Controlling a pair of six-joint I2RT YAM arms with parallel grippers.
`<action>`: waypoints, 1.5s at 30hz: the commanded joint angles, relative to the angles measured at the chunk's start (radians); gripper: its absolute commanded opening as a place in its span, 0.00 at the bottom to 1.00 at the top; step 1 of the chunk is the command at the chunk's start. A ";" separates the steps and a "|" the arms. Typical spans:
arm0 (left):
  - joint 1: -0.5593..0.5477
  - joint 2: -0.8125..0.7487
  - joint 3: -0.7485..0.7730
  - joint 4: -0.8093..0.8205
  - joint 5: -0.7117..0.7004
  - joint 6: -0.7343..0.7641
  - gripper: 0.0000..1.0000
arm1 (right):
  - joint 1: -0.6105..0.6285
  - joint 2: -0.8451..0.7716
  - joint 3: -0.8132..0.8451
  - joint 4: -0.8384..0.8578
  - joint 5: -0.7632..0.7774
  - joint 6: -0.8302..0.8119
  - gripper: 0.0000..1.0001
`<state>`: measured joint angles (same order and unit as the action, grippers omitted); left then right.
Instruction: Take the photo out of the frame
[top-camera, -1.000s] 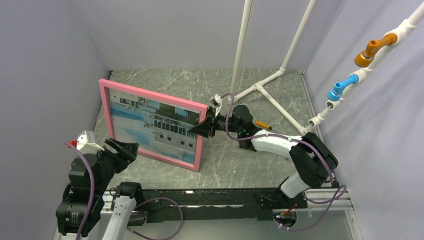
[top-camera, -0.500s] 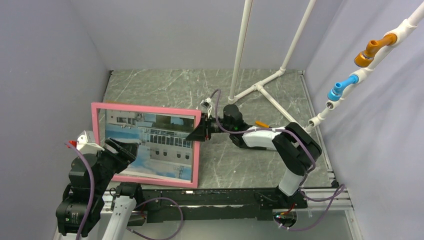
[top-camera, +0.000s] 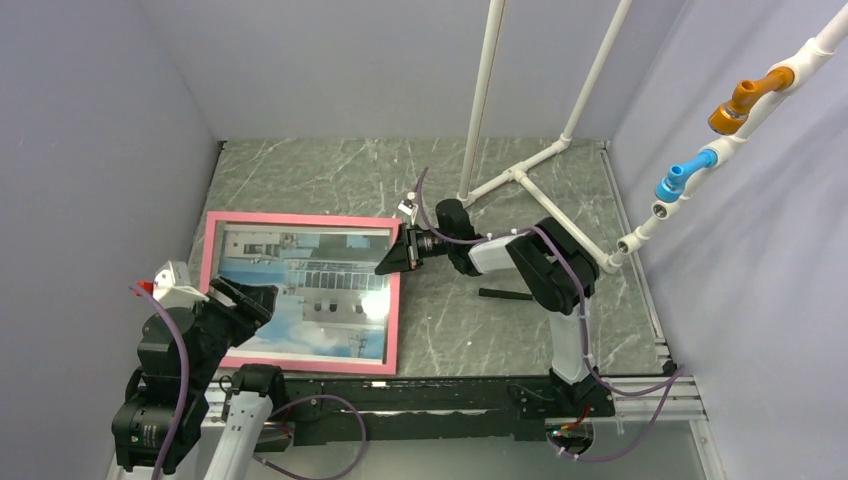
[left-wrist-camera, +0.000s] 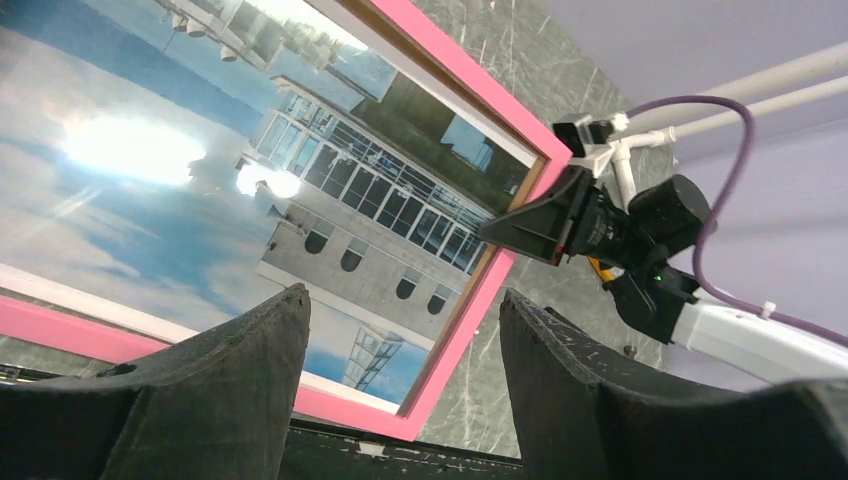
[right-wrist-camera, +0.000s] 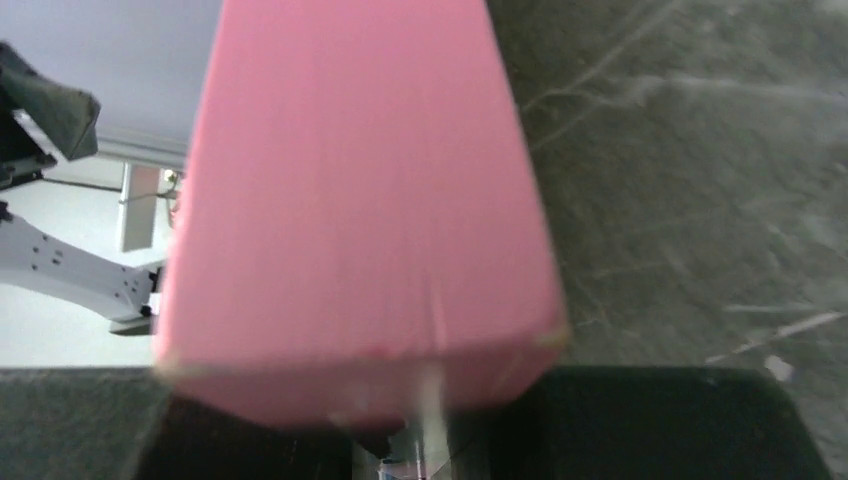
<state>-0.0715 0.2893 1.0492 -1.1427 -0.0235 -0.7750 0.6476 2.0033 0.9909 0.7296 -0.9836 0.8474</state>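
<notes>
The pink frame lies flat or nearly flat on the left of the table, with the photo of a white building under blue sky inside it, face up. My right gripper is shut on the frame's right border near its far corner. In the right wrist view the pink frame fills the picture, pinched in my right gripper. My left gripper hangs open over the frame's near-left part, touching nothing. From the left wrist, the frame's near-right corner and the photo show between the wide jaws of my left gripper.
A white pipe stand rises at the back of the marble table. More pipes with a blue valve and an orange valve run along the right wall. A thin dark tool lies right of the frame. Grey walls close in on three sides.
The frame stood tilted up a second ago; my right gripper has lowered it toward the table. The left arm has not moved.
</notes>
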 joint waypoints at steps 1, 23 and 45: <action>-0.001 -0.013 0.009 0.008 0.002 0.011 0.73 | -0.026 0.094 0.077 -0.052 -0.053 -0.171 0.00; -0.001 -0.034 -0.035 0.017 0.014 0.003 0.73 | -0.022 0.111 0.304 -0.876 0.485 -0.429 0.57; -0.001 0.203 0.041 0.223 0.181 0.107 0.73 | 0.311 -0.218 0.109 -0.964 1.072 -0.053 0.78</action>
<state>-0.0715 0.3576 1.0294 -1.0756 0.0723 -0.7292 0.8284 1.8256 1.1458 -0.3149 -0.0574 0.5987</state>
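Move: The right hand still grips the pink frame's right side, face up above the table; the frame's middle is about 18 cm to its left, 7 cm back and about level, with its landing spot some 8 cm lower. On the table, roughly 9 cm below this hand, the hammer handle lies 26 cm right and 3 cm back, the screwdriver 32 cm right and 7 cm ahead. From the left hand, the frame's middle is about 6 cm ahead, 7 cm right and 18 cm below. Right hand lowers the frame some 8 cm onto the table, opens, arcs forward-right and back, fingers tipping down. ##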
